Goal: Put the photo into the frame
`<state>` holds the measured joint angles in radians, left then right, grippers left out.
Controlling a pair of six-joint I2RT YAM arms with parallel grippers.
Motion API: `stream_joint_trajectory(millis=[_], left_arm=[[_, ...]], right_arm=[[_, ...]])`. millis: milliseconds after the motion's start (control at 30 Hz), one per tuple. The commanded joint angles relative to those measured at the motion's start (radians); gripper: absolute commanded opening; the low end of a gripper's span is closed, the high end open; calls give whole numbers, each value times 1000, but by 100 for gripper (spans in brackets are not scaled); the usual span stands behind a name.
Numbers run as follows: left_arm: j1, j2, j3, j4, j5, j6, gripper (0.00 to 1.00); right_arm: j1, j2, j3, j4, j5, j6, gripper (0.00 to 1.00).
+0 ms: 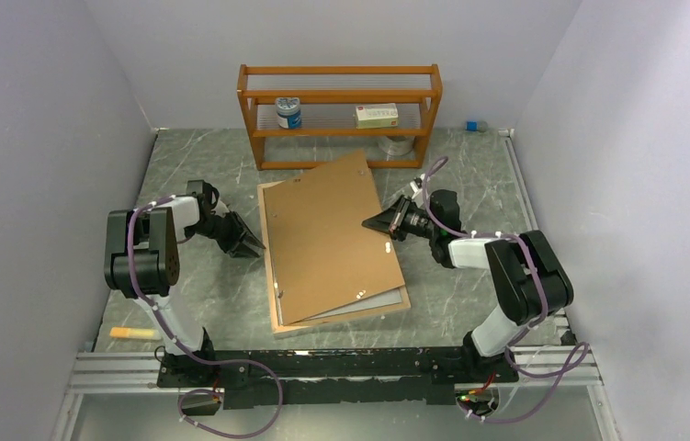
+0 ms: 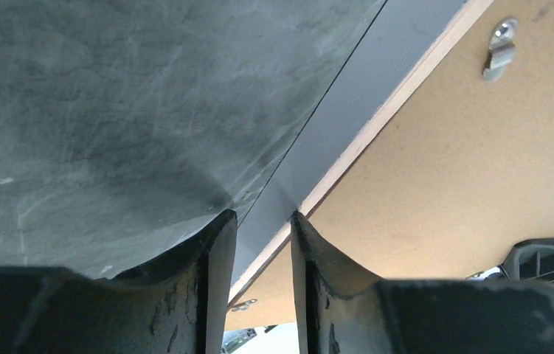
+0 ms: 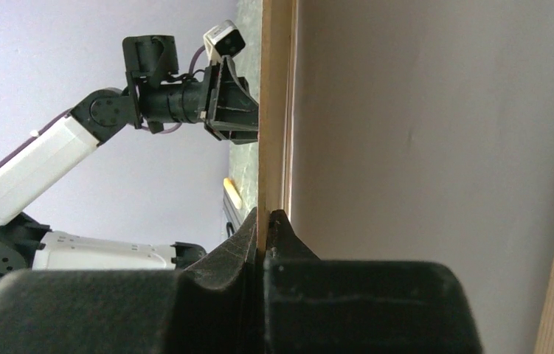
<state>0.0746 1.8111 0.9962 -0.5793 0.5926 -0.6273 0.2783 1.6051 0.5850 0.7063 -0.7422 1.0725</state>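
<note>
The frame (image 1: pixel 341 319) lies back-up on the table, its wood-coloured rim showing. A brown backing board (image 1: pixel 327 234) rests askew on it. My right gripper (image 1: pixel 379 223) is shut on the board's right edge, which shows as a thin strip (image 3: pixel 274 110) running away from the closed right gripper (image 3: pixel 268 214). My left gripper (image 1: pixel 254 246) sits at the frame's left side. Its jaws stand apart just outside the frame's rim (image 2: pixel 333 125) at the left gripper (image 2: pixel 262 215). A pale sheet (image 1: pixel 373 303) peeks out under the board; I cannot tell whether it is the photo.
An orange shelf rack (image 1: pixel 339 115) stands behind the frame, holding a jar (image 1: pixel 288 112) and a box (image 1: pixel 377 115). A yellowish stick (image 1: pixel 134 333) lies near the left arm's base. Walls close in on both sides. A metal clip (image 2: pixel 499 48) sits on the board.
</note>
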Motion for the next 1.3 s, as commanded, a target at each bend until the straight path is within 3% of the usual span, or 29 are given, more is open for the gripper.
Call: stream_joint_trajectory(millis=[0,633,967,1267], left_arm=[[0,18,2,23,-1,22,38],[0,48,-21,62,74,-56,35],[1,51,-26,57,65,-55,33],[1,47,-9,38,45,-38,39]], right_arm=[[2,18,56,142,-29,4,0],[90,56,52,53,66,-10,0],[109,11,63,-157,139,-116,33],[119,-32,165,-487,239,-280,62]])
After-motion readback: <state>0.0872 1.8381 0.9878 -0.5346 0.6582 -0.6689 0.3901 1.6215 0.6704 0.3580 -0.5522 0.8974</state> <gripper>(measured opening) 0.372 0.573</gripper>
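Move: The brown backing board, pinched at its right edge, slants down from the right hand to the frame's left rail; its middle is about 11 cm left and 5 below. The place for this edge, beside the frame's right rail, is level ahead, with the rail some 6 cm right and 11 below; the frame's middle lies about 7 left. For the left hand, the left rail is right at its fingertips, 1 cm right and 1 below. The backing board's right edge is lowered towards the frame by the right hand, which first sinks about 2 cm, shifts 2 cm left to push the board towards the left rail, then opens its fingers past half and sinks another 3 cm, rolling some 15 degrees with its left side down. The left hand stays braced at the left rail, half open. ##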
